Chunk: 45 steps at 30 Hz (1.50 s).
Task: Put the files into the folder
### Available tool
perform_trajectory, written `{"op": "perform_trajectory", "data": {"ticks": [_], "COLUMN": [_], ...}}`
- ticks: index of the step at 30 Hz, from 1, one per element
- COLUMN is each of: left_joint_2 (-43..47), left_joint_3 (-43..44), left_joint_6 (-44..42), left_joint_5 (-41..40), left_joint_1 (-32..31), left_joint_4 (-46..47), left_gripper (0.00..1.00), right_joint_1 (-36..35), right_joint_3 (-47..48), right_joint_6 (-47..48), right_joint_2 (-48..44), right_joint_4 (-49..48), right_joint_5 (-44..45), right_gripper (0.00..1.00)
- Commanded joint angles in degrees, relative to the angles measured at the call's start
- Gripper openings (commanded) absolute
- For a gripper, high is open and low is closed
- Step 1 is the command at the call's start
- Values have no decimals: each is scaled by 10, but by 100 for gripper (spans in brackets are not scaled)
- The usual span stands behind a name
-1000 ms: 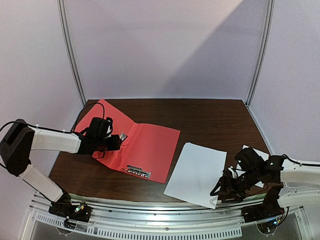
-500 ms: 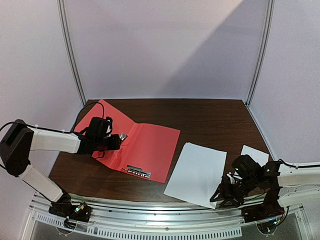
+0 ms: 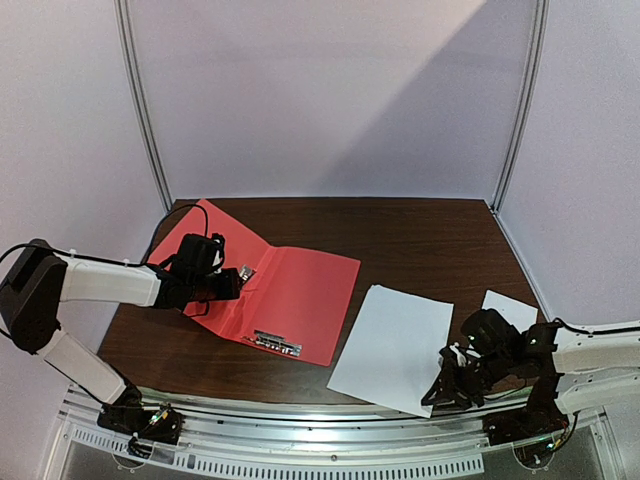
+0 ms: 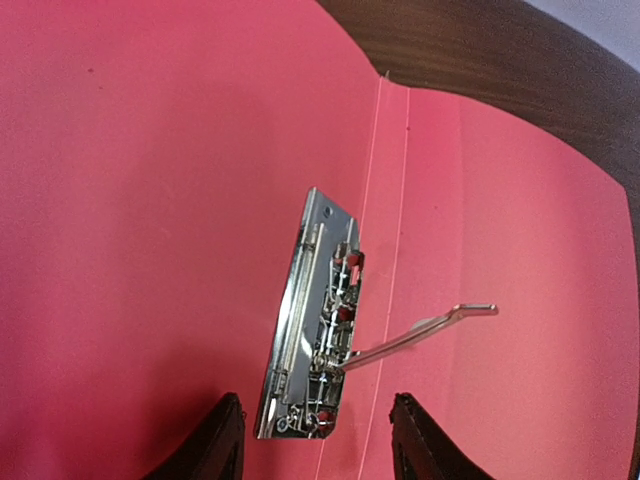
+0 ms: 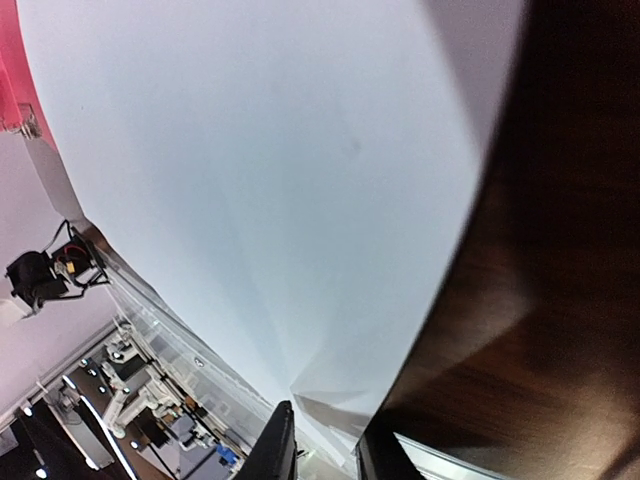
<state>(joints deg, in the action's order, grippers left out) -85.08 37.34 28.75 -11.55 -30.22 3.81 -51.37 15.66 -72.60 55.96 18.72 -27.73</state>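
The red folder (image 3: 300, 295) lies open at the left of the table, its left flap tilted up. My left gripper (image 3: 228, 285) is open over the fold, its jaws on either side of the near end of a metal clip (image 4: 315, 340) whose lever stands raised. The folder fills the left wrist view (image 4: 150, 200). The large white sheet (image 3: 395, 340) lies right of the folder. My right gripper (image 3: 437, 388) is shut on its near right corner, which is creased and lifted between the jaws (image 5: 322, 455). The small sheet (image 3: 508, 305) lies flat at the right.
A second metal clip (image 3: 277, 342) sits at the folder's near edge. The dark wooden table (image 3: 420, 240) is bounded by pale walls with metal posts. A metal rail (image 3: 300, 440) runs along the near edge, just below the large sheet's corner.
My right arm has moved down and left to the large sheet's near corner, uncovering the small sheet. The left arm and the folder have not moved.
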Motion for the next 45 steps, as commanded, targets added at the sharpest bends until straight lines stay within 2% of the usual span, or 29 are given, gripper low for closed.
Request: {"op": "perform_trajectory", "data": {"ticks": [1,5,9,14,17,24,27,32,35,37,40,45], "left_joint_2": [8,10,11,13,16,20,21,24,27,27,29,36], "left_joint_3": [-10,-10,-12,-12,-14,-19,-17,-11,-12,-12,-8,-5], "left_joint_6": [0,1,1,1,1,5,6,9,10,12,13,8], "left_joint_5": [1,0,0,3,2,6,6,3,1,0,-2,-10], "left_joint_1": [-5,-5,-5,-5,-5,-7,-9,-15,-17,-18,-19,-19], "left_joint_4": [2,1,2,1,0,0,-3,-14,-16,-19,-26,-36], "left_gripper": [50,50,50,50,50,50,50,50,50,50,50,50], "right_joint_1": [0,0,0,2,15,75,98,104,105,104,89,27], "right_joint_3": [14,27,69,183,240,319,415,575,638,671,727,696], "right_joint_6": [13,20,50,133,169,208,234,291,322,337,356,436], "right_joint_2": [5,5,8,36,57,109,169,280,336,382,456,500], "right_joint_4": [-31,-21,30,146,177,101,81,55,-11,-51,-41,-21], "right_joint_5": [32,32,50,116,159,193,220,313,287,216,139,63], "right_gripper": [16,1,0,0,0,0,0,0,0,0,0,0]}}
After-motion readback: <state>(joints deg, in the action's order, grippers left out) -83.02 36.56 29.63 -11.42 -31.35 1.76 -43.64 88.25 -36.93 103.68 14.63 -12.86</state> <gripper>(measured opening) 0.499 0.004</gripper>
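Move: The large white file's near-right corner lies between the right hand's still partly open fingers; its middle is about 16 cm ahead and 5 cm left, practically at fingertip height. The open folder's flat right half lies some 27 cm ahead and 25 cm left, and the small white file about 19 cm ahead and 17 cm right. From the left hand, the large file lies about 11 cm back, 34 cm right and 6 cm below. The right hand finishes shutting its fingers on the near-right corner of the large file, then sweeps it forward and up off the table, about 30 cm out and 25 cm high, while drifting left and swinging the fingers some 55 degrees so they point out from the robot rather than steeply down. Late on, with the corner still pinched, the forward travel stops and the hand turns more to the left towards the folder's right half, nearly 20 cm left in all, sinking about 4 cm at the end. ##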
